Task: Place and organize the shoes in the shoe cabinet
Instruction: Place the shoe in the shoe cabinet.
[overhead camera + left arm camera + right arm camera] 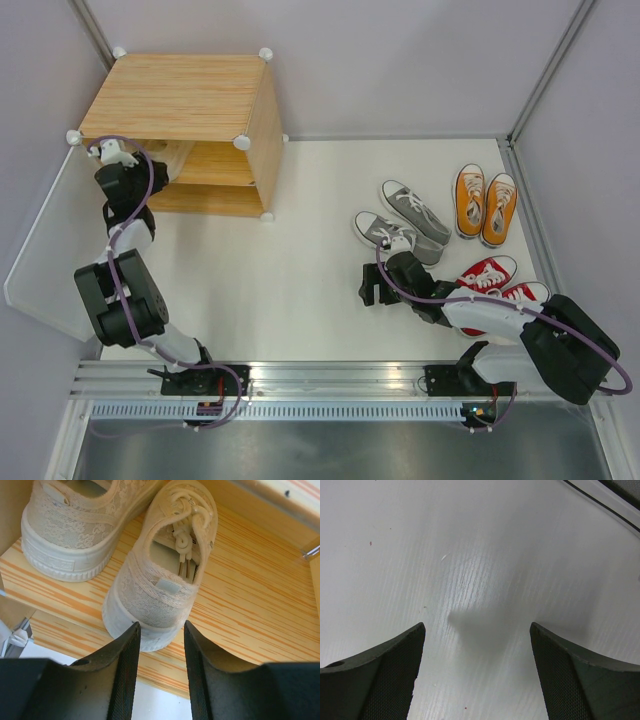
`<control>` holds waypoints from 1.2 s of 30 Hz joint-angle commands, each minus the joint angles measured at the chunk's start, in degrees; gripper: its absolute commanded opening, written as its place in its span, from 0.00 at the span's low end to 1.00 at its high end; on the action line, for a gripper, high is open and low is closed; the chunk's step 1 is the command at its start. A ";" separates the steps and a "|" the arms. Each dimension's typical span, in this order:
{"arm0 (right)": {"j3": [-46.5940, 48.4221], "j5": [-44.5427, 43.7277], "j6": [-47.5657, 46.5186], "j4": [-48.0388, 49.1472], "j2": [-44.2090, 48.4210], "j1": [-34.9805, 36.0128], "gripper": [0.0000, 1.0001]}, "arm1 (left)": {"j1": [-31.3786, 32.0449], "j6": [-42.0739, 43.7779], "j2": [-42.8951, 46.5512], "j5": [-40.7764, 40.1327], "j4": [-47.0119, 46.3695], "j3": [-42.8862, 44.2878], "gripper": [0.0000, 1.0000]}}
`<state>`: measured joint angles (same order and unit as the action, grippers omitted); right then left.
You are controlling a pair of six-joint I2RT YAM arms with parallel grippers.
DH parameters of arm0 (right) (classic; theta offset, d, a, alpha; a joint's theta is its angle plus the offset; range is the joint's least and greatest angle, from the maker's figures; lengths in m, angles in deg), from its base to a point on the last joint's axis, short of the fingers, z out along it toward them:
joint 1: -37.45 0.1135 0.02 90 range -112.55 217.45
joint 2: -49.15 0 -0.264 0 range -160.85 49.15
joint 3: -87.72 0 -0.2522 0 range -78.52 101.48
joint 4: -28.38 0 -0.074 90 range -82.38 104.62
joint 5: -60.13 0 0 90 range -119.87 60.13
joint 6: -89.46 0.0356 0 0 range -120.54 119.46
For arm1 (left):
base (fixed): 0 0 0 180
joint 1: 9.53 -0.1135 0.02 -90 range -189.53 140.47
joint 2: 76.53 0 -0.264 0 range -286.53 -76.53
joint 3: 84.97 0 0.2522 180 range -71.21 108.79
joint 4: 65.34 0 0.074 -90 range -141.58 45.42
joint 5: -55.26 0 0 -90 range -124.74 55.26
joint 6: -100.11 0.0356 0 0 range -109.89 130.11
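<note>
The shoe cabinet (180, 95) stands at the far left, its opening facing the arms. Two cream shoes (70, 535) (160, 590) sit heels outward on a wooden shelf board (250, 605) inside it. My left gripper (161, 627) is at the cabinet's mouth (112, 152), its jaws narrowly apart just behind the right cream shoe's heel, with nothing between them. The left fingertip (134, 630) reaches that heel's sole. My right gripper (477, 627) hangs wide open over bare table (470, 555), just in front of the grey shoes (385, 232) (415, 208). The orange pair (484, 205) and red pair (500, 282) lie on the table at the right.
The cabinet's translucent white door panel (45, 260) is swung out at the left beside the left arm. Grey walls close the table on three sides. A metal rail (320, 375) with the arm bases runs along the near edge.
</note>
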<state>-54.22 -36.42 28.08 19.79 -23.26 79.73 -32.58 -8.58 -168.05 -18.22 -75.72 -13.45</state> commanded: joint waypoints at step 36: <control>1.28 -1.89 -1.02 0.89 -1.17 0.52 0.89 | 4.24 -7.49 10.54 -6.06 -1.80 -4.76 0.71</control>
<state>-52.87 -37.53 27.45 20.40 -25.42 80.00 -28.41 -12.87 -165.17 -25.26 -77.18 -16.93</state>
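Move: Just ahead of the left hand's fingertips is the heel of the nearer beige shoe, its middle about 10 cm ahead, 1 cm left and roughly level. The other beige shoe stands about 8 cm to the left of it and 2 cm deeper; the cabinet's right side wall is some 18 cm to the hand's right and 10 cm ahead. From the right hand, the nearer shoe lies roughly 35 cm ahead, 45 cm left and 18 cm higher. Pushing the nearer beige shoe's heel deeper along the shelf with the tips of its half-open fingers, the left hand goes forward about 3 cm, turning slightly counter-clockwise. Then it backs off the heel by just over 3 cm, slipping about 2 cm to the right and opening its fingers wider as it leaves. ##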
